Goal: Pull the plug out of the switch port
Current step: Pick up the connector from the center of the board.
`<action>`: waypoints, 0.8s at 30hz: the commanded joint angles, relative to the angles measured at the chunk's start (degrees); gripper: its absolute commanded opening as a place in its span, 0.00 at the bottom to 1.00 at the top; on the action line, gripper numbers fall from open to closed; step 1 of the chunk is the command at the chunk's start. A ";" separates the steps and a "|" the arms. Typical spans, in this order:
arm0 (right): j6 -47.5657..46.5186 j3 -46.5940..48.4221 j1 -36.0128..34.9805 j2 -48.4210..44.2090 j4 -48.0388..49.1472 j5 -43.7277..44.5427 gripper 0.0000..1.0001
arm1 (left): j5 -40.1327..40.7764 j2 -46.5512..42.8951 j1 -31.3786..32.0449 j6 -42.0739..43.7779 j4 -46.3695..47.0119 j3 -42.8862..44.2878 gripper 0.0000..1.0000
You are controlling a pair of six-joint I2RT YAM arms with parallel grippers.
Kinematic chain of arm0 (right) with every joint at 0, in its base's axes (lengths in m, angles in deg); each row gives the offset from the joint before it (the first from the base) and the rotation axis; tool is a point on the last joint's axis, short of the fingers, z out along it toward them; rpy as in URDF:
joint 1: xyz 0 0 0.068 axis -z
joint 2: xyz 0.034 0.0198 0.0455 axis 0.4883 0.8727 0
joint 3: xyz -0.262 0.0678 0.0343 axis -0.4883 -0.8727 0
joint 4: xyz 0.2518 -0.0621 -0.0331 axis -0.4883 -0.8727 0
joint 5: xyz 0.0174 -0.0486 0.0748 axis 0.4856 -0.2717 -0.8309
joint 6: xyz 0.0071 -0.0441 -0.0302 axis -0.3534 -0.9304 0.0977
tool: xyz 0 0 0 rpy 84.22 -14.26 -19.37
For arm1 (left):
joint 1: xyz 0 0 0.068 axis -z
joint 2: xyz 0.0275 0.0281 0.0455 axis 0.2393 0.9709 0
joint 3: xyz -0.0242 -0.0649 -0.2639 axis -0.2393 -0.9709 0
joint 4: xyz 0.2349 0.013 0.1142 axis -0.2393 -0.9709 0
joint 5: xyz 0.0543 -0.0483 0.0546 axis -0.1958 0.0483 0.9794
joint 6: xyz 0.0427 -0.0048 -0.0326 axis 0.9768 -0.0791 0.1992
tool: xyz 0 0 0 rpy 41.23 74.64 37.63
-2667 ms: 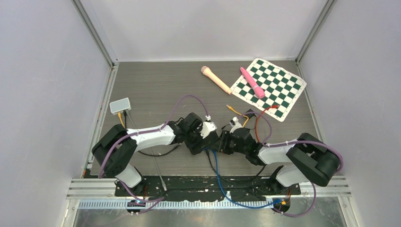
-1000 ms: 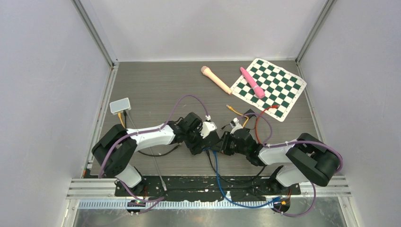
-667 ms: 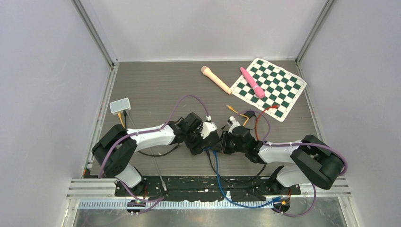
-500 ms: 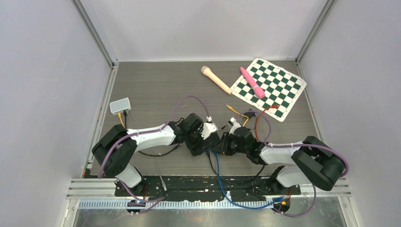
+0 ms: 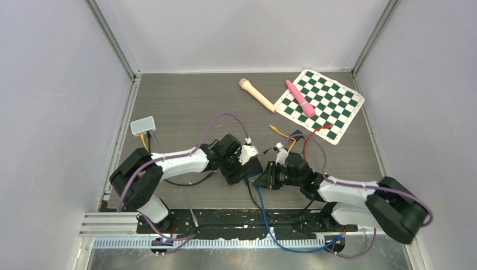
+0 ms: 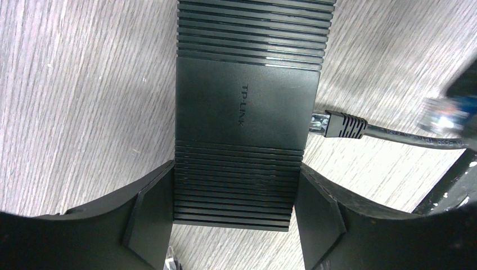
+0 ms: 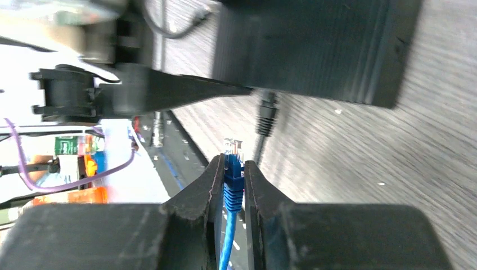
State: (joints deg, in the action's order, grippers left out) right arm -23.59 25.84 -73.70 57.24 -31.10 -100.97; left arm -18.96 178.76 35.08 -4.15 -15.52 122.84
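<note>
The black TP-LINK switch lies on the wood-grain table, and my left gripper is shut on its ribbed end, one finger against each side. My right gripper is shut on the blue plug, whose clear tip stands free of the switch, a short gap away. A black plug sits in a port on the switch's side. From above, the left gripper and right gripper meet mid-table, with the blue cable trailing toward the near edge.
A green-and-white checkered mat with a pink stick lies at the back right, a beige pestle-shaped stick beside it. A small white box sits at the left. Orange and red cables loop behind the right gripper.
My right arm has drawn back toward the near right with the blue plug in its jaws, so the plug now stands apart from the switch. The left arm has not moved.
</note>
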 commanded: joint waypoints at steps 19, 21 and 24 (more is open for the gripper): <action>0.98 31.69 0.13 -31.09 -12.92 2.95 0.05 | 0.08 -2.54 -0.43 -0.44 3.85 -1.23 0.40; 2.78 32.72 0.11 -29.53 -9.40 0.96 0.05 | 0.02 -2.51 -0.42 -0.44 3.78 -1.11 0.40; 5.23 33.69 0.10 -27.28 -4.26 -1.01 0.05 | 0.09 -2.28 -0.46 -0.33 3.61 -0.93 0.40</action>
State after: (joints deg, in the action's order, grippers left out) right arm -23.59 55.96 -73.65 27.91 -46.18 -97.01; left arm -18.48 177.43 34.88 -4.19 -14.78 121.64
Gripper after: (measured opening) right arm 0.205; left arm 0.699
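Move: The blue plug is already out of the switch and pinched in my right fingertips. From that hand the switch's middle lies about 6 cm ahead, 2 cm left and 4 cm lower, and the black plug on its near edge about 2 cm ahead, 3 cm left and just as low. From my left hand, the blue plug is some 6 cm back, 5 cm right and 4 cm up; the switch that hand grips is centred about 4 cm right and 1 cm ahead, at its own height. I whip my right hand almost straight up, away from the switch, some 33 cm, fast at first and easing off near the top, bowing a few centimetres to the right before coming partly back. The fingertips tip up about 40 degrees, from slanting down to slightly above level, and keep their pinch on the blue plug. My left hand stays put, still gripping the switch by its sides. ##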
